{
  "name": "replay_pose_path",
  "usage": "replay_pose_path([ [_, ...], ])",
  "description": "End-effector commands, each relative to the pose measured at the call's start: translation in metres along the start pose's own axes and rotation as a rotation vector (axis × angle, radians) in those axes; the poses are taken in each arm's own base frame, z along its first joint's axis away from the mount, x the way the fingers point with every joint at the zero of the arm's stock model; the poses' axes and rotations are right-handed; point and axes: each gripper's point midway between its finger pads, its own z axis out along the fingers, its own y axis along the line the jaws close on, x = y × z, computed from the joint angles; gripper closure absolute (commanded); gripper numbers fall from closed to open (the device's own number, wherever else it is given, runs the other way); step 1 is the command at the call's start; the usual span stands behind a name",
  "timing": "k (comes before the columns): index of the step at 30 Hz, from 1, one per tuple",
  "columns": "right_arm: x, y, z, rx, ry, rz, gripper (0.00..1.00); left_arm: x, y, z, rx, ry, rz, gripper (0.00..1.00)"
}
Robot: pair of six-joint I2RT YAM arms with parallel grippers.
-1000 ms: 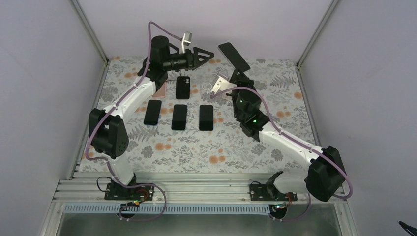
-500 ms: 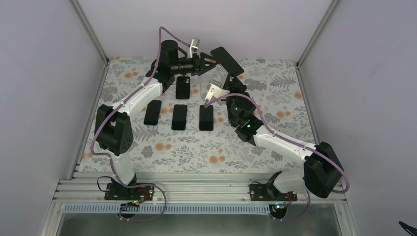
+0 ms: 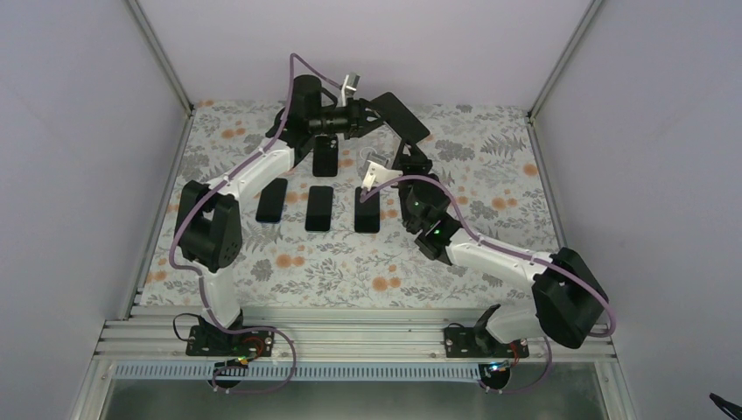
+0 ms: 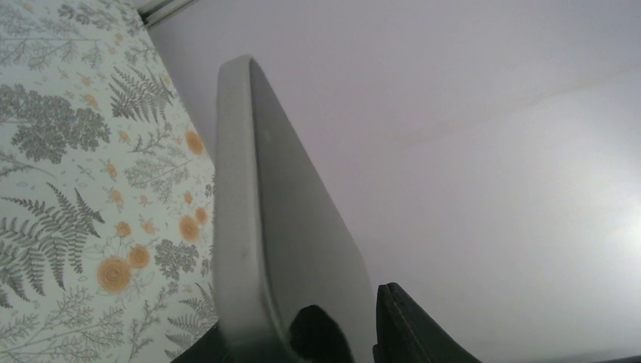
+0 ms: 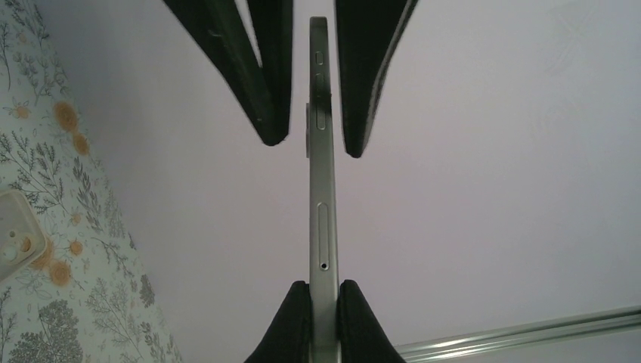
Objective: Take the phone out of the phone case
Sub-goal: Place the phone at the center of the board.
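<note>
A dark phone (image 3: pixel 404 115) is held up in the air above the back of the table, edge-on in the right wrist view (image 5: pixel 323 219). Its bare metal edge with buttons and a slot shows, with no case around it. My right gripper (image 5: pixel 323 291) is shut on its lower end (image 3: pixel 409 150). My left gripper (image 3: pixel 374 107) straddles the phone's far end (image 5: pixel 314 147), open, with a clear gap on one side and a thin one on the other. The left wrist view shows the phone's flat face (image 4: pixel 264 227) close beside one finger (image 4: pixel 404 325). A pale, clear phone case (image 5: pixel 13 242) lies on the table.
Several black phones lie on the flowered table: a row of three (image 3: pixel 271 199), (image 3: pixel 319 207), (image 3: pixel 367 210), and one behind them (image 3: pixel 325 157). Grey walls enclose the table on the left, back and right. The arm bases sit on the metal rail (image 3: pixel 350 337) in front.
My left arm has swung right and brought its jaws over the phone's far end, narrowing them. My right arm has carried the phone left, toward the left gripper.
</note>
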Motion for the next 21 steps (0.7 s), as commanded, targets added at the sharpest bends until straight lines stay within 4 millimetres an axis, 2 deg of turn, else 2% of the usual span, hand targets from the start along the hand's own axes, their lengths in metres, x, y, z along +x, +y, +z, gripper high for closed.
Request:
replay_pose_path([
  [1, -0.004, -0.028, -0.009, 0.133, -0.013, 0.022, 0.96, 0.000, -0.012, 0.001, 0.073, 0.005, -0.023, 0.69],
  [3, -0.004, -0.025, -0.010, 0.145, -0.014, 0.009, 0.96, 0.000, -0.012, 0.002, 0.082, 0.006, -0.042, 0.73],
  [8, -0.005, -0.025, -0.011, 0.140, -0.013, 0.032, 0.96, -0.001, -0.012, 0.001, 0.080, 0.004, -0.035, 0.93],
  [10, -0.004, -0.024, -0.010, 0.123, -0.008, 0.045, 0.91, -0.002, -0.009, -0.002, 0.073, -0.001, -0.032, 0.97],
  [11, -0.004, -0.023, -0.010, 0.114, -0.009, 0.055, 0.85, -0.002, -0.007, -0.003, 0.070, -0.002, -0.031, 0.97],
  [15, -0.005, -0.008, -0.007, 0.014, -0.004, 0.096, 0.45, -0.005, 0.002, -0.009, 0.055, -0.015, -0.028, 0.98],
  [19, -0.005, 0.013, -0.007, -0.143, 0.005, 0.156, 0.20, -0.001, 0.020, -0.008, 0.031, -0.008, -0.034, 0.98],
  [21, -0.003, 0.030, -0.010, -0.247, 0.013, 0.161, 0.11, 0.001, 0.030, -0.006, 0.021, -0.004, -0.031, 0.98],
])
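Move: The phone is still pinched by its near end in the right hand, its middle about 6 cm ahead of that hand, 2 cm left and 1 cm up. It lies roughly 4 cm to the right of the left hand, at about its height, its near edge between the open left fingers. On the table some 32 cm below the left hand, the ringed clear case is about 12 cm ahead, the black case 12 ahead and 16 left, and the nearest laid-out phone 6 back and 2 left. The left fingers shut from a partly open gap and pinch the phone's left edge between their pads, the hand hardly shifting and rolling a few degrees. Once they have it, the right fingers spread wide and let go of the phone's end, staying around it; the left hand then turns downward, sinking nearly 3 cm and drawing about 1 cm left with the phone. ##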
